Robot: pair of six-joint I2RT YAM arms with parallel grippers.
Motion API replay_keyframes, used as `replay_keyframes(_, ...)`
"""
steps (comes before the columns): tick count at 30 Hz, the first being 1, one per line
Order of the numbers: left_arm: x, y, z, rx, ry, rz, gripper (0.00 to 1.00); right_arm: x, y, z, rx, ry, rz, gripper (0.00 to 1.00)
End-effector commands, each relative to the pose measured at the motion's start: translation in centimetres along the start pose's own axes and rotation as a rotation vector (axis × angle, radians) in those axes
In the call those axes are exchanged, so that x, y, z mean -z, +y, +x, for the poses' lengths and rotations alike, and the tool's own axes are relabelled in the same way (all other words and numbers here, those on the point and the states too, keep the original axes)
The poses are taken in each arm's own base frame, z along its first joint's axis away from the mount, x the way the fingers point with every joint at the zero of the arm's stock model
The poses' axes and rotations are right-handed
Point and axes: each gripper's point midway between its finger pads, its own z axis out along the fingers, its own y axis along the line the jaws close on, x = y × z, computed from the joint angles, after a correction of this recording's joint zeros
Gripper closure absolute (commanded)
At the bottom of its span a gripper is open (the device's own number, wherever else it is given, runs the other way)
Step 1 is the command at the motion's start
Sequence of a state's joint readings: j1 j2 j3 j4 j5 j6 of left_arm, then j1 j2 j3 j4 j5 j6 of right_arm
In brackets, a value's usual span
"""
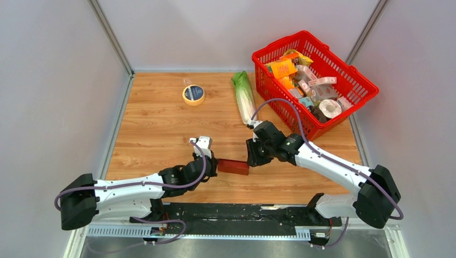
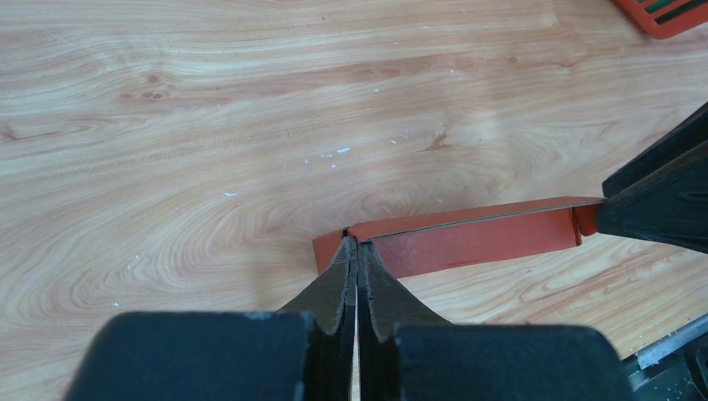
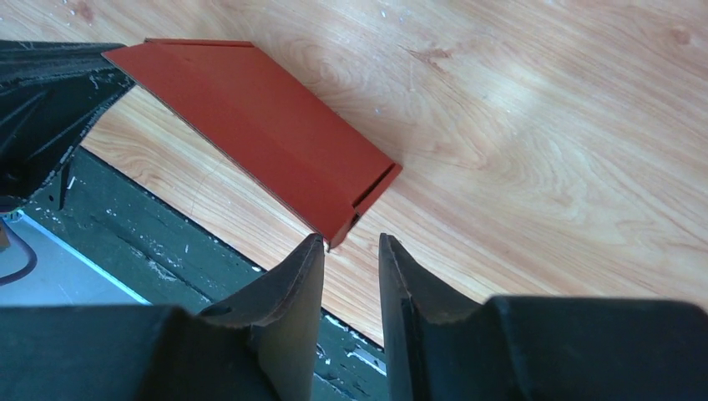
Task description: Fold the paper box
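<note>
The paper box (image 1: 233,166) is a flat dark-red cardboard block held in the air near the table's front edge, between both grippers. My left gripper (image 1: 215,164) is shut, its tips pinched together on the box's left end (image 2: 357,244). In the left wrist view the box (image 2: 484,238) runs off to the right, where the right arm's black fingers (image 2: 659,192) stand at its far end. My right gripper (image 3: 351,242) is open with a narrow gap and nothing between its jaws. The box's near corner (image 3: 342,225) sits just ahead of its left fingertip (image 3: 311,251).
A red mesh basket (image 1: 365,86) full of packaged goods stands at the back right. A green leafy vegetable (image 1: 244,99) lies beside it, and a roll of yellow tape (image 1: 193,94) sits at the back left. The black mounting rail (image 3: 167,242) runs right along the table's front edge.
</note>
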State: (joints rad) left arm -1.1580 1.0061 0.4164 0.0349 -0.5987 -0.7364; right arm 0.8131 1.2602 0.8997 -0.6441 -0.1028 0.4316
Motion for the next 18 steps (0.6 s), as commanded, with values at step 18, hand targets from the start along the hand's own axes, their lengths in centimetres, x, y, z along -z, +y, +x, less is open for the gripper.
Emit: replay_keyframes(18, 0.6, 0.2, 0.8, -0.057, 0.059, 0.002, 1.0, -0.7, 2.9, -2.1, -0.239, -0.013, -0.132, 1.0)
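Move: The paper box's near right corner, where the right gripper will close, is about 1 cm to the right gripper's left, straight ahead at 0 and about 1 cm below it. The cabbage lies some 22 cm ahead of the right gripper, 1 cm left; the red basket some 28 cm ahead and 23 cm right. From the left gripper, still pinching the box's left end, that corner is about 10 cm right and 1 cm back. Slide the open right gripper about 1.5 cm left, sinking slightly, so its fingertips straddle the near right corner of the paper box, then close them fully to pinch it while turning the wrist some 10 degrees. Keep the left gripper shut on the box's left end, practically still. ##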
